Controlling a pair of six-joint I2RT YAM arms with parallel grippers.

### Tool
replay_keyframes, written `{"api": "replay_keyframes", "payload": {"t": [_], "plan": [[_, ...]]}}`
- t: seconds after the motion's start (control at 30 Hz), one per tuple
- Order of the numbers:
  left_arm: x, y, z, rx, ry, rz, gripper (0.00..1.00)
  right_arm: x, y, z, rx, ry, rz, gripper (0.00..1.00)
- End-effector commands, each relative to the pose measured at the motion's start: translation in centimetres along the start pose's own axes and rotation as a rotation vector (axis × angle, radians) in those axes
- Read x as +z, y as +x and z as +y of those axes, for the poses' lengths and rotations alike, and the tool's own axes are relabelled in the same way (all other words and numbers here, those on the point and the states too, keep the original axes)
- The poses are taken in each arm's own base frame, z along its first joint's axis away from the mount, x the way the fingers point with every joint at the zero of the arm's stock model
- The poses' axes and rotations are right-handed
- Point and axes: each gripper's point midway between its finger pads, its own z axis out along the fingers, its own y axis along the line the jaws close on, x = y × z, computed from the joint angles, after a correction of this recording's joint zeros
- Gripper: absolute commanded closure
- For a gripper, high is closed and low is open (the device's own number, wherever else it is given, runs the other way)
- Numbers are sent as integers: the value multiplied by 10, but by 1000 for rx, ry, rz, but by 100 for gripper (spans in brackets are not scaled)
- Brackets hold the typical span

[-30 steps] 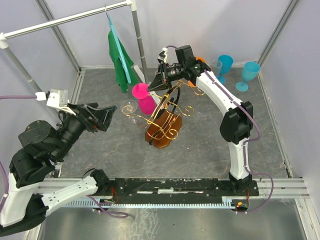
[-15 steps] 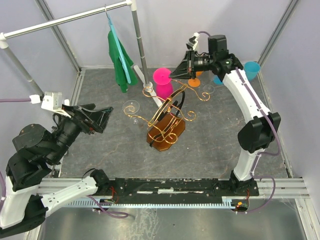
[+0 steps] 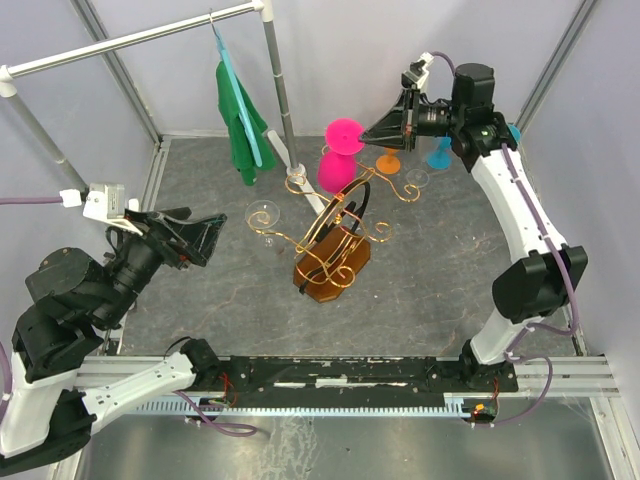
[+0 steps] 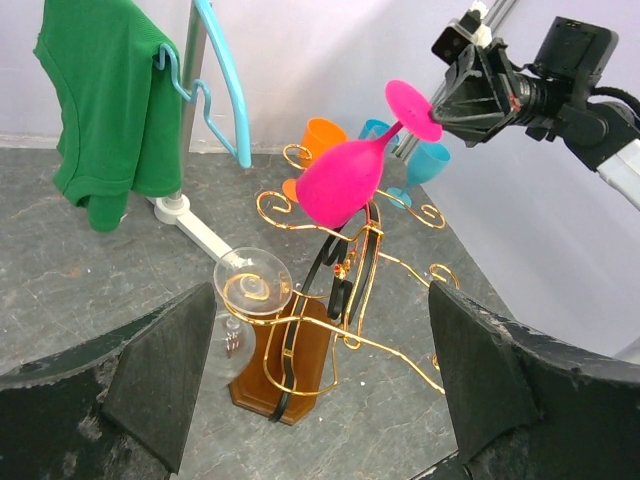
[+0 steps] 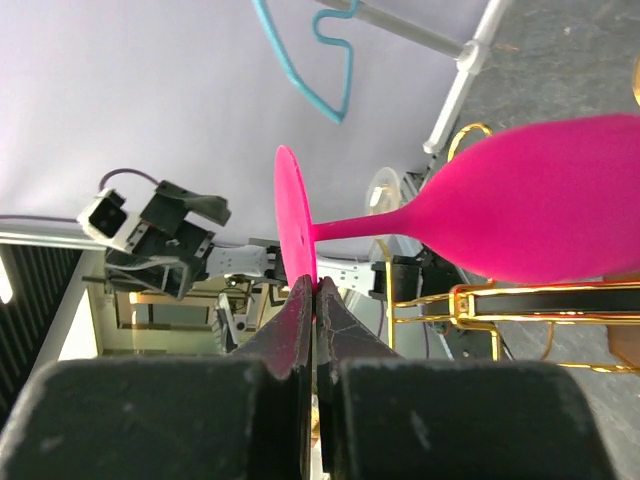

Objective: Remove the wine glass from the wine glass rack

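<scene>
The pink wine glass [image 3: 335,165] hangs tilted in the air over the far arms of the gold wire wine glass rack [image 3: 335,235], its foot uppermost. My right gripper [image 3: 368,135] is shut on the rim of that foot. In the right wrist view the jaws [image 5: 317,285] pinch the pink disc and the bowl [image 5: 545,205] lies just above a gold wire. I cannot tell whether the bowl touches it. A clear glass [image 3: 263,213] hangs on the rack's left arm. My left gripper [image 3: 205,238] stands open to the left of the rack [image 4: 330,300], holding nothing.
A green garment [image 3: 240,125] on a teal hanger hangs from the grey rail at the back left. An orange cup [image 3: 388,160], a blue cup [image 3: 440,155] and a small clear glass [image 3: 415,180] stand behind the rack. Pale walls enclose the floor.
My right arm has swung right and back, carrying the pink glass up from the rack's left side to above its far arms. The left arm has barely moved, its gripper open throughout.
</scene>
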Motion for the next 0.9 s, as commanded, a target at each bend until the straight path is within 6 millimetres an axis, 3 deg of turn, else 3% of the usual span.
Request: {"api": "replay_keyframes", "payload": {"t": [0.0, 0.13, 0.27, 0.4, 0.6, 0.67, 0.73, 0.87], "plan": [[1, -7, -4, -43, 5, -25, 7, -27, -4, 68, -157, -155, -55, 99], [-2, -10, -2, -44, -1, -33, 7, -59, -14, 91, -217, -171, -142, 99], [-1, -9, -1, -40, -2, -31, 7, -98, -28, 77, -232, -51, -272, 99], [-2, -9, -1, -33, 1, -32, 7, -145, -28, 17, -284, 386, -395, 99], [0, -8, -1, -20, 0, -30, 7, -256, -22, -76, -284, 1216, -532, 99], [2, -6, -2, -16, 1, -28, 7, -286, -12, -102, -249, 1412, -536, 99], [5, -4, -4, -9, 6, -21, 7, -304, 0, -135, -209, 1553, -493, 99], [12, 0, -8, 2, 15, -9, 7, -332, 8, -170, -162, 1787, -459, 99]]}}
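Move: The right hand already holds the upside-down pink glass by the foot, off the rack. Open table where it seems bound lies about 32 cm to its right, 4 cm ahead and 40 cm below. Beyond this, the turquoise glass stands 14 cm ahead and 32 cm right, the blue glass 18 ahead and 20 right. The rack's middle is some 8 cm back, 7 cm left and 22 cm down. From the left hand the open spot is roughly 57 cm right, 23 cm ahead, 44 cm below. Still pinching the edge of the pink glass's foot in its shut fingers, the right hand swings in an arc away from the rack: a rise of some 7 cm, then a fast sweep to the right, nearly 30 cm in all, sinking steeply towards the open table at the end. On the way the wrist rolls and turns clockwise, so the fingers go from pointing left to pointing forward and down. ##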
